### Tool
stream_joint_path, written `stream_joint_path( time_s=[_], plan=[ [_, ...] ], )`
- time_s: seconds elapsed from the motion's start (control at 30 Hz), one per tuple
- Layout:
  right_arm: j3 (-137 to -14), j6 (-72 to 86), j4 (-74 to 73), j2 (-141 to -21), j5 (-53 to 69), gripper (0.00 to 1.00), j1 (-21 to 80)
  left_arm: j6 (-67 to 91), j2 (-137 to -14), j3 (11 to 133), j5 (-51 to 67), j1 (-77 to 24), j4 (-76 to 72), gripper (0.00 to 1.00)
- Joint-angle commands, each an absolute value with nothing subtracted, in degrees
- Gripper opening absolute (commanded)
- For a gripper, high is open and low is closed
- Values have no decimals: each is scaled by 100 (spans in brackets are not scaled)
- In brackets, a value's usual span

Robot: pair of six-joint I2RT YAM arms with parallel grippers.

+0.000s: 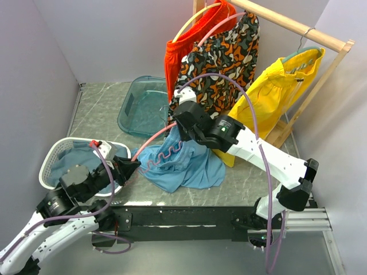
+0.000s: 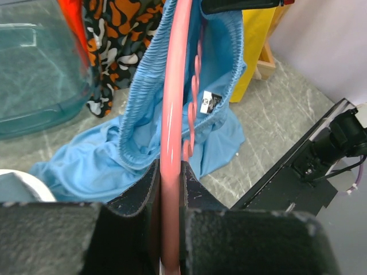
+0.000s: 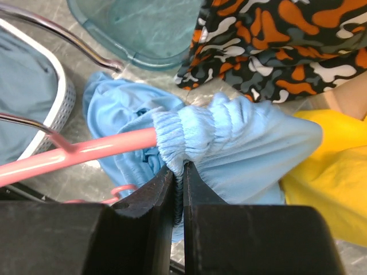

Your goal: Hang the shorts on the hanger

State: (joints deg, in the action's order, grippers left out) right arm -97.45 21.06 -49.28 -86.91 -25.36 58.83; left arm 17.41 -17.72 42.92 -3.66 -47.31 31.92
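The light blue shorts (image 1: 183, 165) lie bunched on the table's front middle, their gathered waistband lifted. My right gripper (image 3: 179, 172) is shut on that waistband (image 3: 189, 137), holding it up over the table. The pink hanger (image 1: 153, 141) slants from my left gripper (image 1: 133, 166) up toward the right gripper, and its arm (image 3: 86, 150) runs into the waistband opening. In the left wrist view my left gripper (image 2: 171, 172) is shut on the hanger's pink bar (image 2: 172, 103), with the shorts (image 2: 114, 154) draped around it. The hanger's wavy lower bar (image 1: 160, 157) lies against the blue fabric.
A white mesh basket (image 1: 54, 154) with a dull blue cloth sits at the left. A teal clear bin (image 1: 143, 106) stands behind. On the wooden rail (image 1: 298, 26) hang red, patterned (image 1: 221, 63) and yellow shorts (image 1: 281, 86).
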Motion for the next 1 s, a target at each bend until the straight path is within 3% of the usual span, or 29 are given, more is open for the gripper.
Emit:
stream_joint_path(
  time_s=[0.0, 0.53, 0.7, 0.87, 0.97],
  plan=[
    [-9957, 2233, -4500, -8428, -1978, 4, 6003, 1987, -1486, 4201, -45, -4702, 1652, 1],
    [-12602, 1986, -4403, -9492, -1099, 9, 6706, 1424, 156, 4439, 475, -3850, 1723, 1],
    [-12868, 2276, -4667, -9589, -1168, 27, 6706, 1573, 290, 4079, 1053, -3411, 1451, 1],
    [-11867, 2951, -4685, -8888, -1590, 55, 6697, 1547, 351, 3911, 1661, -2646, 1433, 1],
    [-11199, 3443, -4632, -8378, -1705, 64, 6645, 1635, 422, 3867, 1635, -2611, 1336, 1]
  ],
)
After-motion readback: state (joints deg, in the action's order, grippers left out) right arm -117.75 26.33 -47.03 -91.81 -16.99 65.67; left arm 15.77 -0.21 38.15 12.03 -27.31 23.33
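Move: The left hand still grips the pink hanger by its near end; the blue waistband, already over the far end and pinched in the right hand, is some 11 cm ahead, 16 cm right and 3 cm lower. From the right hand, the hanger's middle lies about 5 cm back and 9 cm left, roughly level. The teal tub is about 20 cm ahead, 16 left and 25 below, the camouflage shorts roughly 22 ahead and 8 right, about level. The right hand carries the pinched waistband up about 15 cm and also left over the hanger, drawing back slightly and twisting some 25 degrees, then opens wide to let go while sinking a little. Meanwhile the left keeps its grip on the hanger, rising about 7 cm and drifting left and back with its fingers tipping up, then eases down slightly. ##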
